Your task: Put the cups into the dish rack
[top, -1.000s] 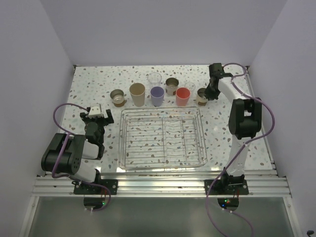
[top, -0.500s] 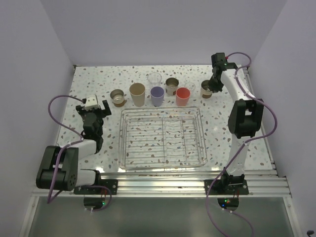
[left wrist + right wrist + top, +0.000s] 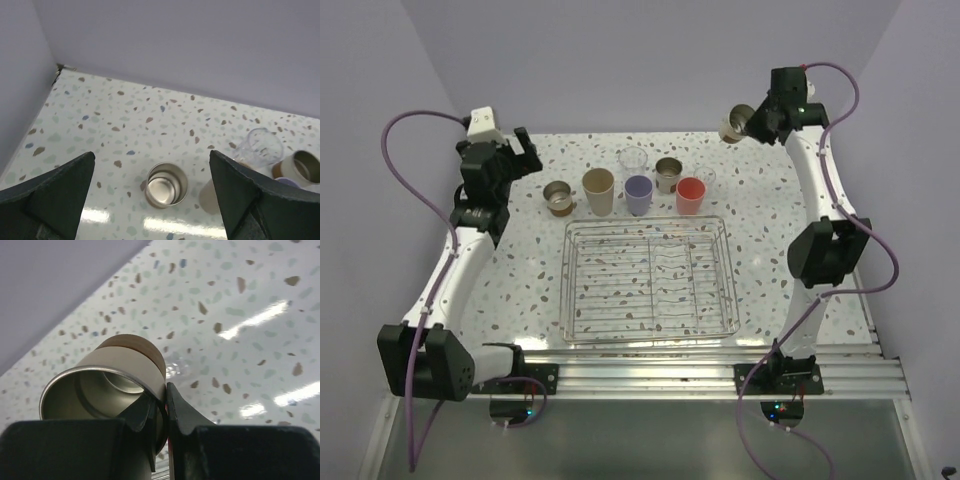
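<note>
The dish rack (image 3: pixel 566 285) lies mid-table with nothing in it. Behind it stand a short brown metallic cup (image 3: pixel 558 197), a tan cup (image 3: pixel 599 191), a clear cup (image 3: pixel 633 159), a lavender cup (image 3: pixel 639 194), a second metallic cup (image 3: pixel 668 174) and a red-pink cup (image 3: pixel 691 195). My right gripper (image 3: pixel 752 124) is high at the back right, shut on the wall of a third metallic cup (image 3: pixel 107 382), one finger inside and one outside. My left gripper (image 3: pixel 152 153) hangs open high up to the left of the left metallic cup (image 3: pixel 162 185), well clear of it.
Purple walls close in the back and both sides. The speckled tabletop (image 3: pixel 510 270) runs left and right of the rack. In the left wrist view a clear cup (image 3: pixel 257 147) and another metallic cup (image 3: pixel 305 167) stand to the right.
My right gripper has lifted the metallic cup off the table, up toward the back wall. My left arm has risen and swung to the back left, to the left of the left metallic cup.
</note>
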{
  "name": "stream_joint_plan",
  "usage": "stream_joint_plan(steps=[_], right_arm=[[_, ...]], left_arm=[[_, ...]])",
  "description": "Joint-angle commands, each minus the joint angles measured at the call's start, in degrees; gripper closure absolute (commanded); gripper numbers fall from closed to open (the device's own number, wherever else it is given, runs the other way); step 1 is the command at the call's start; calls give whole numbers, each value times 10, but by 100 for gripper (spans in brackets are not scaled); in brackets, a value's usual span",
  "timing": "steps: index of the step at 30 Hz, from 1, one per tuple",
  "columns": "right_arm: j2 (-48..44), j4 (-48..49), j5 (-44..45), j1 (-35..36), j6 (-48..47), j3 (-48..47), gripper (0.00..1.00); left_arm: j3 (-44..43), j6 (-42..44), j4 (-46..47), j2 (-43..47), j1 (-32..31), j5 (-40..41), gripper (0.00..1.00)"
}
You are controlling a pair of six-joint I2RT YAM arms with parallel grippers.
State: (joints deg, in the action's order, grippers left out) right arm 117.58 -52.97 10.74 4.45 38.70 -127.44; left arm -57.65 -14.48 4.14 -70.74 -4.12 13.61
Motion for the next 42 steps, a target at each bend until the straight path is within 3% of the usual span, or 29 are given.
stream_joint_plan(steps=[1, 4, 5, 7, 8, 11, 12, 14, 15, 16, 23, 37, 42], right_arm=[[-81, 195, -163, 16, 65, 57, 100], [-113, 336, -279, 34, 141, 107, 100], [-114, 360, -300, 36, 161, 108, 100], [-114, 449, -372, 42, 233, 118, 100], [-118, 485, -391, 46, 261, 135, 100], [-123, 649, -446, 56, 384, 180, 100], [-125, 728, -460, 60, 442, 191, 100], [-125, 786, -471, 77, 486, 211, 100], [-125, 806, -476, 85, 500, 215, 100], [-125, 834, -484, 101, 515, 217, 100], [-133, 858, -497, 158, 508, 254, 100], [-145, 871, -518, 173, 515, 302, 100], [-150, 860, -521, 183, 503, 305, 100]], left_arm=[[-141, -27, -113, -24, 5, -126, 0], [-236, -44, -130, -73, 5, -280, 0], [-250, -56, -119, -83, 5, -371, 0], [-273, -118, -52, -111, 5, -452, 0], [-276, -148, -10, -121, 5, -531, 0], [-271, -302, 174, -165, 4, -645, 0], [-258, -409, 312, -187, 3, -664, 0], [-260, -504, 427, -214, -1, -695, 0], [-266, -570, 502, -228, -4, -701, 0], [-290, -591, 520, -254, -10, -708, 0], [-352, -605, 524, -291, -59, -733, 0], [-352, -565, 488, -266, -60, -717, 0], [-351, -513, 428, -252, -60, -697, 1]])
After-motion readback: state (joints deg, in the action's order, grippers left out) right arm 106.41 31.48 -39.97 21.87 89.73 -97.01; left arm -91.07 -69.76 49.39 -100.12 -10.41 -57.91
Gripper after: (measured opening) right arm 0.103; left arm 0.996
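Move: The steel cup, pinched by its rim in the right fingers, lies about 55 cm to the right of the left gripper, 11 cm ahead and 5 cm below. The left gripper, where the right hand takes it, is roughly 60 cm to the right hand's left, 11 cm back and 3 cm higher. The red cup stands 16 cm left of the right hand, 6 cm back and 21 cm below; the tan cup 18 cm right of the left gripper, 6 cm ahead and 24 cm below. The right hand keeps its pinch on the steel cup's rim and swings it some 29 cm left and 20 cm up, drawing back about 11 cm while its left side rolls up steeply and it turns counter-clockwise, so that the cup's base comes round to the left gripper. The left hand, fingers staying wide open, sweeps about 25 cm right and 18 cm up to meet the cup, yawing some 85 degrees clockwise to point right, then stays facing the base while the right hand eases slightly down and back. ##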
